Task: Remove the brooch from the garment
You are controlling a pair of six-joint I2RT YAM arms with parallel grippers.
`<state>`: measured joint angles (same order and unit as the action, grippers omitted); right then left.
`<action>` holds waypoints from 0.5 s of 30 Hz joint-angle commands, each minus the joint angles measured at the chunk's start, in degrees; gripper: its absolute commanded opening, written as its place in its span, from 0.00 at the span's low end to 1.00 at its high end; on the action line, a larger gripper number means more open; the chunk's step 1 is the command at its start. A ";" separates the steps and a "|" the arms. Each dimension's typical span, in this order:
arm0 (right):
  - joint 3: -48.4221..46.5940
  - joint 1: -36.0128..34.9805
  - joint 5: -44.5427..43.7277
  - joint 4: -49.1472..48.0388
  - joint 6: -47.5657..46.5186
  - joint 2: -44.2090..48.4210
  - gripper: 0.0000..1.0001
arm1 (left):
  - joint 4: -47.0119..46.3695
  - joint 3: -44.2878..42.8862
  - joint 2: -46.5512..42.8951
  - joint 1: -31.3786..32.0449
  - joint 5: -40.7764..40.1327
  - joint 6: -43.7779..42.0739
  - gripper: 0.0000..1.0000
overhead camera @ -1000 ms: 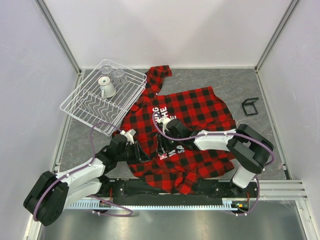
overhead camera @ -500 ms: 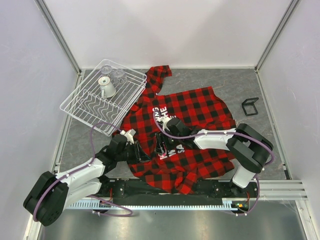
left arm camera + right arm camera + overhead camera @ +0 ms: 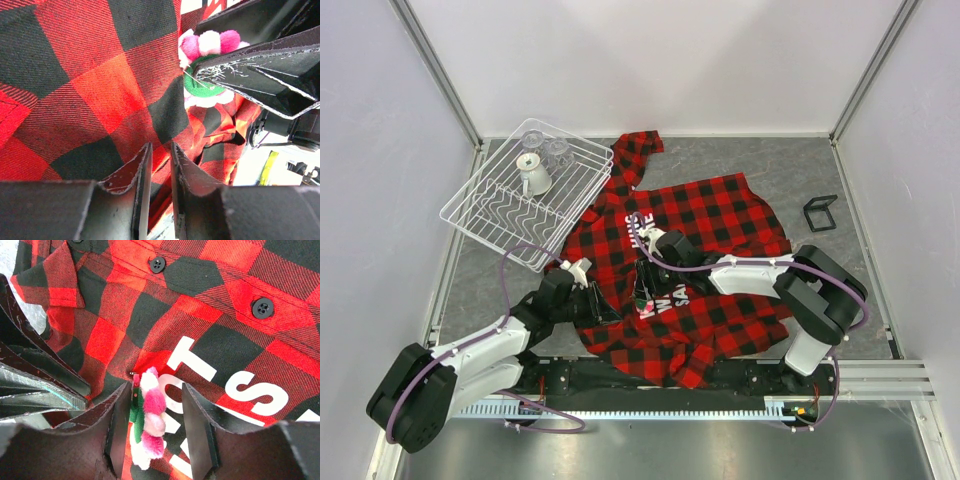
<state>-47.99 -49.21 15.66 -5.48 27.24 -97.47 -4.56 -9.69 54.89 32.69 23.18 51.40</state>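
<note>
The red-and-black plaid garment (image 3: pixel 720 215) lies spread on the table, and its white lettering shows in the right wrist view (image 3: pixel 250 390). The brooch (image 3: pixel 150 415), pink and white pompoms on a green backing, stands on edge between the fingers of my right gripper (image 3: pixel 155 390). That gripper is open: the brooch leans on the left finger and there is a gap to the right finger. In the left wrist view the brooch (image 3: pixel 210 45) shows beside the right gripper's fingers (image 3: pixel 270 55). My left gripper (image 3: pixel 159 147) is pinched on a fold of the garment (image 3: pixel 90 75) just left of the brooch.
A white wire dish rack (image 3: pixel 480 215) stands at the back left, overlapping the shirt's sleeve, with a white cup (image 3: pixel 533 177) and clear glasses in it. A small black frame (image 3: pixel 820 212) lies at the right. The enclosure walls stand close around the table.
My right gripper has shifted slightly right over the white lettering, covering less of its lower part, and its jaws are about as wide open as before around the brooch. The left arm has not moved.
</note>
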 commanded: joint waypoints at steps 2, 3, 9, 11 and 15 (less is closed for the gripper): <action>-1.94 0.17 -0.45 -0.24 -0.35 -0.70 0.50 | -1.33 -0.41 -0.84 -0.17 2.05 -0.16 0.27; -1.67 0.17 -0.72 -0.15 -0.44 -0.62 0.50 | -1.33 -0.50 -0.84 -0.17 2.05 -0.16 0.28; -0.71 0.17 -3.09 0.29 -0.97 -0.09 0.35 | -1.24 -0.85 -1.19 -0.17 1.96 0.11 0.28; -0.53 0.17 -3.18 0.20 -0.44 0.00 0.33 | -1.15 -1.03 -1.28 -0.17 1.96 0.28 0.28; 0.78 -0.45 -2.83 -1.81 2.19 0.79 0.19 | -0.72 -2.34 -1.28 -0.17 1.52 0.63 0.28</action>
<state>-48.03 -49.23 13.96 -5.15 27.38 -97.47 -4.56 -9.69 54.19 32.69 23.18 51.42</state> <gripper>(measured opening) 0.252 0.278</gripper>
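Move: The brooch stands edge-on between the right hand's open fingertips, its middle only about 1 cm back and 1 cm below that hand. The left fingertips wait roughly 5 cm back and 7 cm to the left of the right hand. The garment's white lettering lies some 5 cm to the right hand's right, 2 cm back and 3 cm down. From the left hand, the brooch is about 4 cm ahead and 7 cm to the right, 1 cm lower. Almost in place, the right hand narrows its half-open fingers by about half their gap onto the upright flower, so that both fingers come to pinch it across its thickness, one on the green back and one on the pink-and-white petals. As they close, the hand eases forward and to the right by only some 0.5 cm, with no real wrist turn. ##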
